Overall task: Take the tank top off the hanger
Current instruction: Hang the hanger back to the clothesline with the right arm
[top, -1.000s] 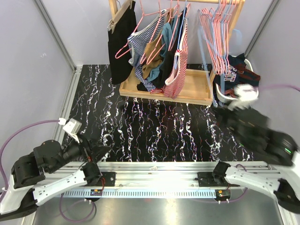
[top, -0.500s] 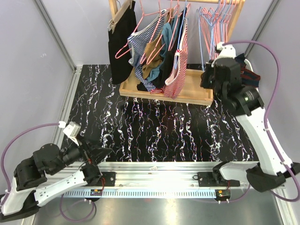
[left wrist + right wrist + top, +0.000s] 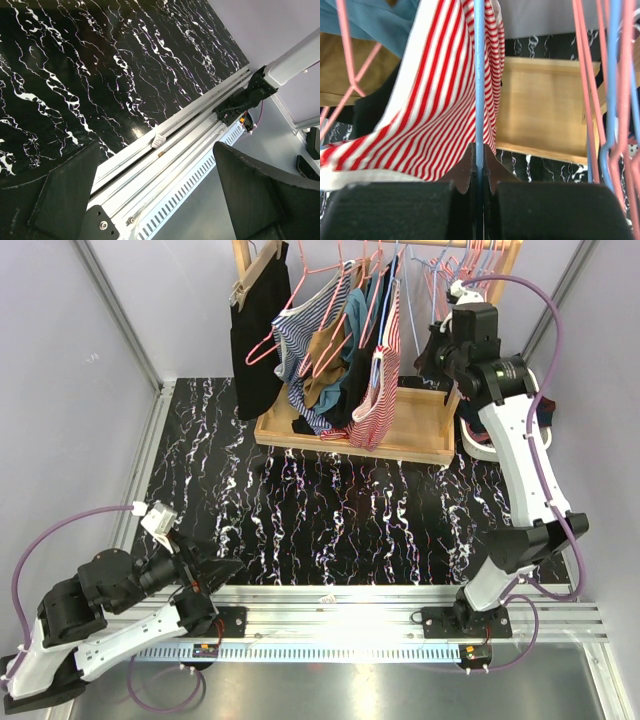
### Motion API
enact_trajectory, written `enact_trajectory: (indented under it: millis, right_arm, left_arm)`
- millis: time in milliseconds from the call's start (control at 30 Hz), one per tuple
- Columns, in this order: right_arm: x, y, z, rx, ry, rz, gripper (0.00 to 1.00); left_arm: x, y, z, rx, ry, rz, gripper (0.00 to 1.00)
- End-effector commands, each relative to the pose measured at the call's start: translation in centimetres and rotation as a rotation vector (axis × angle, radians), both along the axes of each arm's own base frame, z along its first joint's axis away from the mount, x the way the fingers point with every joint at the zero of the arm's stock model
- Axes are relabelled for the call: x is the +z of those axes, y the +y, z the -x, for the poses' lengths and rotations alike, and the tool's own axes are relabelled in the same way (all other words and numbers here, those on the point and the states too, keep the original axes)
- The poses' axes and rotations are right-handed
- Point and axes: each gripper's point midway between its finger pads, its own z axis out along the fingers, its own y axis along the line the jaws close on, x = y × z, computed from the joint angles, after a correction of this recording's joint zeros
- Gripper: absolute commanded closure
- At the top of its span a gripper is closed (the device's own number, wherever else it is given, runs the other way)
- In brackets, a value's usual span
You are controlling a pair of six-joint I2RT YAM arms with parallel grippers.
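Note:
A red-and-white striped tank top (image 3: pixel 378 390) hangs on the clothes rack among other garments. In the right wrist view the same top (image 3: pixel 440 115) drapes just behind a thin blue hanger (image 3: pixel 479 75) wire. My right gripper (image 3: pixel 479 170) is shut on that wire, which runs up from between the serrated tips. Whether this hanger carries the top I cannot tell. From above, the right gripper (image 3: pixel 436 348) sits raised at the rack, right of the striped top. My left gripper (image 3: pixel 215 565) hovers well above the table's near left, and its view shows the left gripper (image 3: pixel 160 195) open and empty.
The rack stands on a wooden tray base (image 3: pixel 410 430) at the back of the black marbled table. It also holds a blue striped top (image 3: pixel 300 330), a black garment (image 3: pixel 258 330) and several bare pink and blue hangers (image 3: pixel 462 280). An aluminium rail (image 3: pixel 330 615) runs along the near edge.
My right arm has swung up from the table's right side to the rack and now sits at the blue hanger. The left arm has only shifted slightly.

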Motion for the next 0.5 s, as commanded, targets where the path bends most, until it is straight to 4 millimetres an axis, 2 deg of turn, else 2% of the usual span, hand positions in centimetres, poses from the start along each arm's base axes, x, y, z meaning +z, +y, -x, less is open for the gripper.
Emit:
enact_trajectory:
  millis: [0, 167, 200, 233, 267, 300, 333, 367, 400, 433, 467]
  right_arm:
    - [0.2, 0.6, 0.7, 0.046, 0.015, -0.022, 1.0]
    - [-0.7, 0.2, 1.4, 0.034, 0.053, -0.011, 1.0]
    - [-2.0, 0.4, 1.8, 0.046, 0.088, -0.019, 0.97]
    - [-1.0, 0.2, 3.2, 0.044, 0.062, -0.038, 0.71]
    - [-0.6, 0.4, 3.9, 0.066, 0.04, -0.057, 0.58]
    - [-2.6, 0.4, 4.7, 0.071, 0.082, -0.054, 0.47]
    - [-1.1, 0.1, 6.7, 0.078, 0.036, -0.072, 0.32]
    - [-0.9, 0.0, 7.6, 0.081, 0.02, -0.081, 0.22]
    - [-2.5, 0.2, 8.7, 0.098, 0.052, -0.079, 0.14]
    - [-1.2, 0.1, 10.7, 0.116, 0.012, -0.101, 0.05]
    - [-1.3, 0.4, 11.7, 0.141, 0.003, -0.112, 0.02]
  left_arm:
    - [1.9, -0.7, 0.2, -0.025, -0.035, 0.087, 0.01]
    - [1.7, -0.9, 0.1, -0.031, -0.033, 0.078, 0.01]
    - [1.7, -1.0, 0.2, -0.035, -0.031, 0.078, 0.01]
    - [1.8, -1.0, 0.2, -0.033, -0.032, 0.08, 0.01]
    - [1.9, -1.0, 0.2, -0.033, -0.034, 0.087, 0.01]
    - [1.8, -1.0, 0.1, -0.033, -0.034, 0.087, 0.01]
    - [1.8, -1.0, 0.1, -0.031, -0.034, 0.089, 0.01]
    - [1.8, -1.1, 0.1, -0.031, -0.034, 0.089, 0.01]
    - [1.6, -1.2, 0.0, -0.033, -0.033, 0.084, 0.01]
    - [1.6, -1.3, 0.0, -0.035, -0.035, 0.082, 0.01]
    - [1.7, -1.5, -0.1, -0.037, -0.036, 0.079, 0.01]
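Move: The right hand holds the blue hanger by its near lower part, with the clothesline's rail about 15 cm ahead of it and some 15 cm above, neither left nor right. The striped top hangs about 5 cm ahead, 9 cm left and 5 cm lower; the empty hangers hang roughly 12 cm ahead, 7 cm right and 3 cm higher. From the left hand that rail spot lies about 50 cm ahead, 37 cm right and 25 cm up. The right hand first sinks nearly 3 cm, almost straight down beside the striped top with the blue hanger still pinched, which lowers its hook onto the rail. Then the fingers spread from shut to almost fully open and let go of the hanger, and the hand quickly backs off towards the robot, about 8 cm back and 6 cm down in all, its fingers tipping some 10 degrees farther down. ##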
